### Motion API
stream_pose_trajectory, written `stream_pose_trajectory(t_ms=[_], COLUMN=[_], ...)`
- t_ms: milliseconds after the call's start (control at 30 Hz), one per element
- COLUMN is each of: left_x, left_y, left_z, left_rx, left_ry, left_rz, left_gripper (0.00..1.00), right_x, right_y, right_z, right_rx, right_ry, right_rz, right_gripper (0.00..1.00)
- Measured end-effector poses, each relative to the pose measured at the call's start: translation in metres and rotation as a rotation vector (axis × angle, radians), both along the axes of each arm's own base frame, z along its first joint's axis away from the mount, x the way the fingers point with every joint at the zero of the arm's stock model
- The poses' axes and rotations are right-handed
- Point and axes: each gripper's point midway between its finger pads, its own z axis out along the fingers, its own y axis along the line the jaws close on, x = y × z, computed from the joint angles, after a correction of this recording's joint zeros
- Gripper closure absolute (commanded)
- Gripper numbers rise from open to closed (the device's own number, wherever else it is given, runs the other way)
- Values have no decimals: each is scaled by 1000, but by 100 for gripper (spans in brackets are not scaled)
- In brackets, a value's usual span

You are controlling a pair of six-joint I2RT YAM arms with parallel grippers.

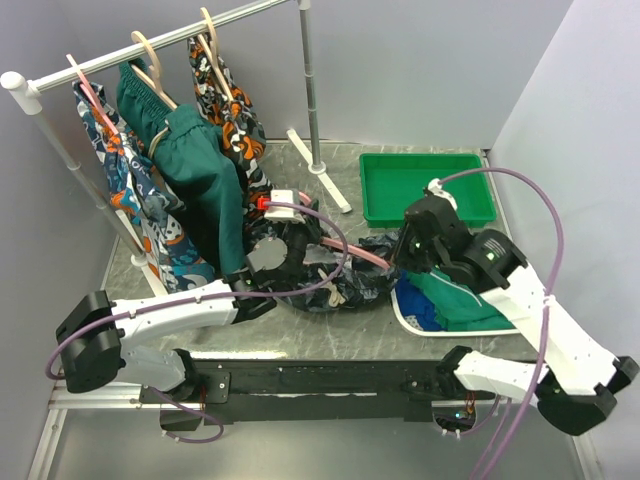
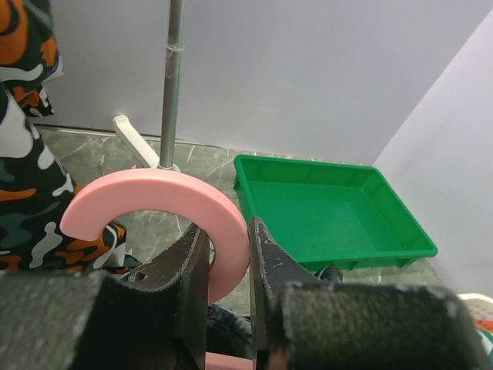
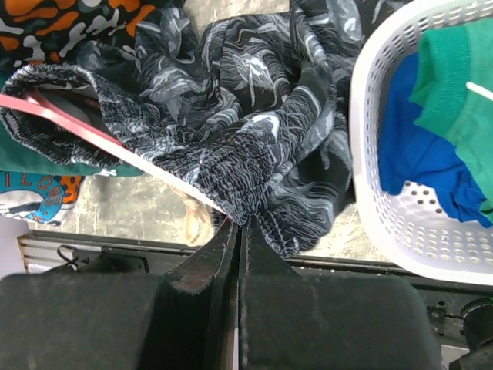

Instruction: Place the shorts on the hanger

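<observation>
The shorts (image 3: 254, 116), dark with a pale leafy print, lie bunched on the table (image 1: 330, 170) between my two grippers, also seen from above (image 1: 345, 280). The pink hanger (image 1: 360, 252) runs through them; one thin bar (image 3: 100, 139) enters the waistband. My left gripper (image 2: 229, 254) is shut on the hanger's curved hook (image 2: 154, 193), holding it upright, and sits left of the shorts (image 1: 300, 232). My right gripper (image 3: 240, 220) is shut on the shorts' gathered waistband edge, right beside the bar's end, at the shorts' right side (image 1: 398, 265).
A clothes rack (image 1: 150, 45) at the back left carries patterned shorts and plain green shorts (image 1: 205, 190) on wooden hangers. A green tray (image 2: 331, 208) stands at the back right. A white basket (image 3: 385, 193) with blue and green clothes sits right of the shorts.
</observation>
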Motion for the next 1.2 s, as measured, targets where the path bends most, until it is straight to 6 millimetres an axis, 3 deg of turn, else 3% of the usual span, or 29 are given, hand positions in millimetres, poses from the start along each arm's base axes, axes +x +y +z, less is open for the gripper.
stream_pose_trajectory(t_ms=[233, 467, 600, 733, 933, 1067, 1200], left_x=[-11, -15, -15, -16, -15, -11, -12], left_y=[-13, -18, -14, -12, -16, -28, -43], left_z=[12, 30, 46, 69, 118, 135, 134], left_rx=[38, 45, 8, -62, -188, -208, -169], left_ry=[-6, -6, -2, -11, -43, -45, -49], left_rz=[-35, -42, -20, -16, -17, -24, -66], left_gripper=[99, 99, 99, 99, 99, 99, 99], right_x=[17, 42, 56, 64, 66, 65, 60], right_y=[19, 37, 42, 36, 19, 8, 4], right_z=[-2, 17, 45, 96, 153, 168, 156], right_rx=[-1, 25, 48, 87, 120, 114, 87], right_ry=[22, -16, -85, -202, -350, -393, -376], right_rz=[6, -3, -28, -57, -109, -134, -121], right_gripper=[100, 100, 100, 100, 100, 100, 100])
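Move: At the right hand's fingertips, which already pinch the shorts' waistband, the hanger's right end lies about 1 cm to the left. The shorts' middle is some 14 cm left, 4 cm ahead and 15 cm below; the white basket is 15 cm right, 2 cm ahead and 18 cm down. From the left hand, still gripping the hanger by its hook, the pinched waistband is roughly 20 cm right, 8 cm back and 5 cm lower. The rack post's foot stands 25 cm straight ahead. Keeping the waistband pinched at the hanger's right end, the right hand first reaches forward and left, then swings up about 16 cm, drifting back right and tilting its fingers up some 20 degrees. The left hand keeps the hook and lifts the hanger with it, about 13 cm, ending a few centimetres farther right. ##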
